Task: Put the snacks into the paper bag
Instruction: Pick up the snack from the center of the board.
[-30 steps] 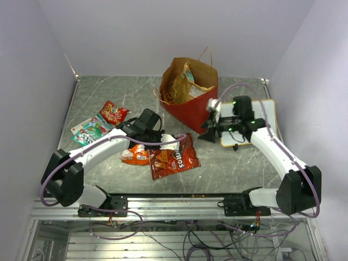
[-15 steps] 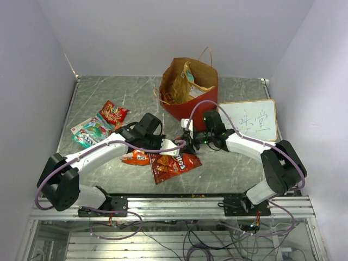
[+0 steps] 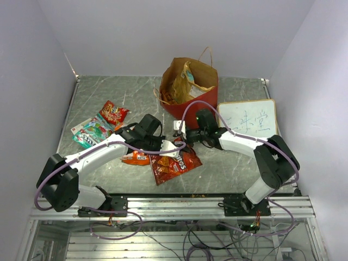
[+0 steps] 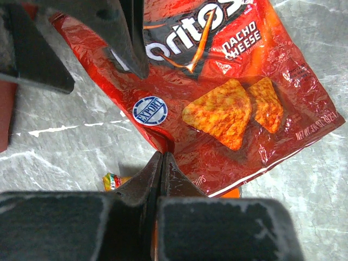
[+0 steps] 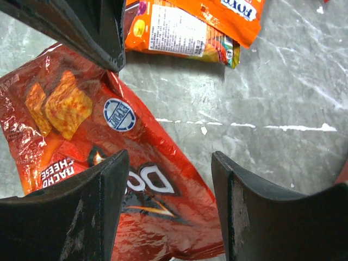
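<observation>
A red Doritos chip bag (image 3: pixel 175 163) lies on the table in front of the arms. My left gripper (image 4: pixel 161 157) is shut on its creased side edge (image 3: pixel 173 148). My right gripper (image 5: pixel 168 157) is open and hovers over the bag's logo end (image 5: pixel 81 136), one finger above the packet and one above bare table (image 3: pixel 179 130). The red paper bag (image 3: pixel 194 113) stands upright behind, with several snacks inside. An orange packet (image 3: pixel 135 157) lies beside the chip bag, partly under my left arm. A red packet (image 3: pixel 113 113) and a teal-white pack (image 3: pixel 89 132) lie at the left.
A wood-framed whiteboard (image 3: pixel 249 120) lies flat at the right, next to the paper bag. The paper bag's twisted handle (image 3: pixel 206 51) sticks up at the back. Purple walls close in the table on three sides.
My right arm has swung left from beside the whiteboard to over the chip bag, its jaws a touch wider. My left gripper has stayed shut on the bag's edge.
</observation>
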Motion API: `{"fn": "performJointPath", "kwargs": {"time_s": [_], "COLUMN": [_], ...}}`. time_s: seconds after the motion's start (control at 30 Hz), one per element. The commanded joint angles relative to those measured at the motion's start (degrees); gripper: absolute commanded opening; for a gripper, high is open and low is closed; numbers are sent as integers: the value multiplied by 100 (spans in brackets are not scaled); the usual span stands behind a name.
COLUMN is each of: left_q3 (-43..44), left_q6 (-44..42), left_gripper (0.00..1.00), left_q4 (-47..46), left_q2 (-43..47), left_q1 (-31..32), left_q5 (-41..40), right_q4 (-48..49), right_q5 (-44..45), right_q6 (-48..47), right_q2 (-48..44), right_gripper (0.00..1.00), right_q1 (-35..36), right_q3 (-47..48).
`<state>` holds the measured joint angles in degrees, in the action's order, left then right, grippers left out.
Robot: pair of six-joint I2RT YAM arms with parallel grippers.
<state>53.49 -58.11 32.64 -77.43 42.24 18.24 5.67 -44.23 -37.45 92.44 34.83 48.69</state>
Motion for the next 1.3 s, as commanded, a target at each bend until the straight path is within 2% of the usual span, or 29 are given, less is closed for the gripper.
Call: {"fn": "performJointPath", "kwargs": {"time_s": [0.0,0.3,0.47,0.57,0.8,0.83,0.87,0.93,0.97,1.13,1.27], "left_q3": [-6,2,-27,-41,-35,-12,10,24,21,148,465], "left_q6": [-103,-121,-139,-155,-99,-64,-24,144,245,641,998], "left_gripper": [7,7,7,7,7,8,14,32,37,48,52], "left_q4": [-45,-49,-56,-52,14,48,82,83,37,-55,67], "left_q2": [128,118,148,165,220,255,291,403,473,835,1037], "left_q1": [58,78,80,80,80,79,76,74,54,-355,-887], "left_q5": [65,11,-60,-112,-271,-306,-341,-467,-545,-377,-421], "right_q4": [-105,-1163,-1504,-1770,-2183,-2283,-2370,-2492,-2525,-2641,-2806], "right_q5": [74,-85,-147,-112,-33,-34,-33,-1,11,178,345], "right_q6": [-315,-801,-949,-1043,-1032,-1028,-1023,-1010,-987,-768,-579], "right_q2": [164,646,737,766,494,435,368,203,109,-323,-815], "right_gripper": [62,61,55,45,9,4,0,0,0,0,0], "right_q1": [102,256,308,338,336,332,334,334,332,323,327], "right_q3": [291,828,873,1064,1230,1259,1273,1228,1180,1013,1045]}}
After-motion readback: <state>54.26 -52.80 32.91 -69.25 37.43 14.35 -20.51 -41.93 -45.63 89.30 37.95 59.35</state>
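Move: The Doritos bag is already pinched at its lifted left end by the left hand; its middle lies about 6 cm back, 5 cm right and 6 cm below that hand. From the open right hand, the bag's middle is some 8 cm back and 1 cm left, roughly 5 cm lower. The orange snack bag lies about 16 cm left and 6 cm back of the right hand, the red paper bag some 12 cm ahead and 7 cm right. Edging left and forward at first, the right hand then sinks about 3 cm and draws back over the Doritos bag's raised far edge, shuts its fingers on it and lifts some 5 cm. Once the right fingers are shut, the left hand opens, lets go of its end and backs off upward about 5 cm, also left and forward. ##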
